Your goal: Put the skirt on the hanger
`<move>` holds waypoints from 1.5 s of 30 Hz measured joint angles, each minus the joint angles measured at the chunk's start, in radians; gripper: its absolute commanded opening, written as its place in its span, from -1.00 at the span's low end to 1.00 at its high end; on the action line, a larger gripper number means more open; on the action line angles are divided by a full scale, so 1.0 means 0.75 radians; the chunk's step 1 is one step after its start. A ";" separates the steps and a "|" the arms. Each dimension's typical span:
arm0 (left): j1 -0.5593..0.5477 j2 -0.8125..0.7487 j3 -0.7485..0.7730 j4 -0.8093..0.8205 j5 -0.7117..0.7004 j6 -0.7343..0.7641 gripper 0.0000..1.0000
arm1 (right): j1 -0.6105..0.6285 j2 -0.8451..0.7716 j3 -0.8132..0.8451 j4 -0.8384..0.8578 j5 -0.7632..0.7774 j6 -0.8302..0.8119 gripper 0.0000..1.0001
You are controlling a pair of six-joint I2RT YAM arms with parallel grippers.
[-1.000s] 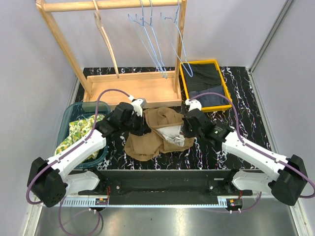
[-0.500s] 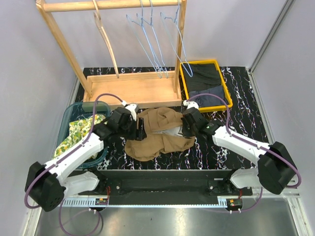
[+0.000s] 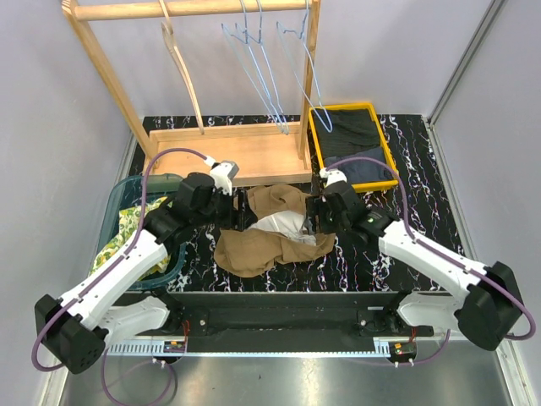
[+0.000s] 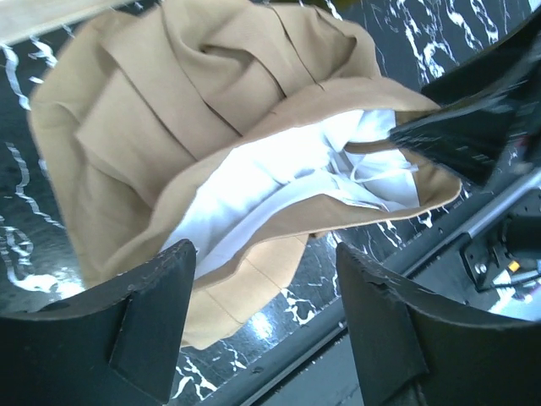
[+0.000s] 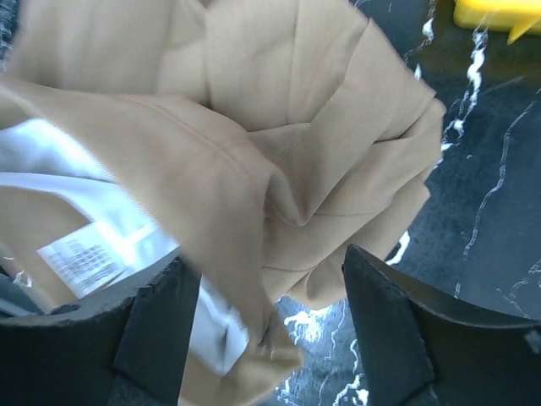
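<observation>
The tan pleated skirt (image 3: 262, 241) lies crumpled on the black marbled table, its waist gaping so the white lining (image 3: 281, 223) shows. My left gripper (image 3: 240, 211) is open at the skirt's left edge; in the left wrist view (image 4: 266, 338) the skirt (image 4: 194, 127) lies just beyond the spread fingers (image 4: 144, 321). My right gripper (image 3: 314, 218) is open at the skirt's right edge; in the right wrist view (image 5: 270, 338) a fold of skirt (image 5: 254, 169) hangs between its fingers (image 5: 406, 338). A wooden hanger (image 3: 181, 63) and three blue wire hangers (image 3: 262, 72) hang on the rack.
The wooden rack's base (image 3: 228, 152) stands behind the skirt. A yellow tray (image 3: 314, 135) with dark clothes is at the back right. A teal bin (image 3: 118, 199) holding a green patterned cloth (image 3: 135, 224) sits to the left, under my left arm.
My left gripper has drawn back to the left and my right gripper slightly to the right. The skirt's waist now gapes wider, showing more white lining.
</observation>
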 measured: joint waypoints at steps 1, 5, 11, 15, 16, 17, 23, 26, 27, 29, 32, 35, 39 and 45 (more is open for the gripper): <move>0.000 0.010 -0.001 0.005 0.013 -0.003 0.32 | 0.000 -0.019 0.019 -0.023 0.001 -0.003 0.52; -0.001 0.035 -0.009 0.042 0.066 -0.022 0.20 | 0.000 -0.081 0.119 -0.102 0.000 -0.019 0.51; -0.009 0.064 -0.046 0.135 0.105 -0.051 -0.04 | 0.068 -0.116 0.234 -0.162 0.000 -0.048 0.06; -0.015 0.133 -0.113 0.187 0.112 -0.074 -0.28 | 0.175 -0.091 0.257 -0.166 -0.015 -0.059 -0.41; -0.017 0.149 -0.128 0.195 0.112 -0.083 -0.47 | 0.190 -0.070 0.257 -0.165 -0.024 -0.053 -0.54; -0.020 0.167 -0.146 0.205 0.113 -0.092 -0.54 | 0.198 -0.046 0.257 -0.165 -0.032 -0.047 -0.70; -0.049 0.185 -0.244 0.228 0.134 -0.138 -1.00 | 0.220 0.060 0.155 -0.139 -0.087 0.029 -1.00; -0.054 0.149 -0.341 0.278 0.158 -0.158 -1.00 | 0.233 0.043 0.046 -0.113 -0.150 0.083 -1.00; -0.054 0.141 -0.372 0.284 0.163 -0.168 -1.00 | 0.235 0.035 0.011 -0.109 -0.168 0.101 -1.00; -0.055 0.135 -0.440 0.302 0.172 -0.193 -1.00 | 0.238 0.024 -0.049 -0.098 -0.192 0.130 -1.00; -0.055 0.136 -0.506 0.311 0.173 -0.226 -1.00 | 0.239 0.025 -0.104 -0.091 -0.200 0.171 -1.00; -0.055 0.136 -0.531 0.330 0.171 -0.250 -1.00 | 0.239 0.046 -0.126 -0.087 -0.174 0.208 -1.00; -0.057 0.166 -0.531 0.362 0.165 -0.259 -1.00 | 0.240 0.127 -0.117 -0.081 -0.097 0.236 -1.00; -0.061 0.197 -0.473 0.322 0.165 -0.244 -0.79 | 0.240 0.189 -0.018 -0.136 0.001 0.235 -0.81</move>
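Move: The skirt's waist opening, lying crosswise with white lining showing, has its middle about 11 cm to the right of the left hand, 1 cm ahead and some 13 cm below; from the right hand it is about 8 cm left, 1 cm ahead and 6 cm below. The teal basket stands about 26 cm left of the left hand, level with it; the rack base is 23 cm ahead, 4 cm left. The yellow tray lies 25 cm ahead of the right hand, 10 cm right. The skirt's near waistband is worked from both ends as the two open grippers shut and come down on it. The left sinks about 14 cm and draws back 5, tipping down some 20 degrees; the right first rises about 8 cm, swings back and left over the waist, then sinks some 15 cm. Both finish with closed fingertips low at the waistband, the right easing forward and both lifting slightly at the end. ##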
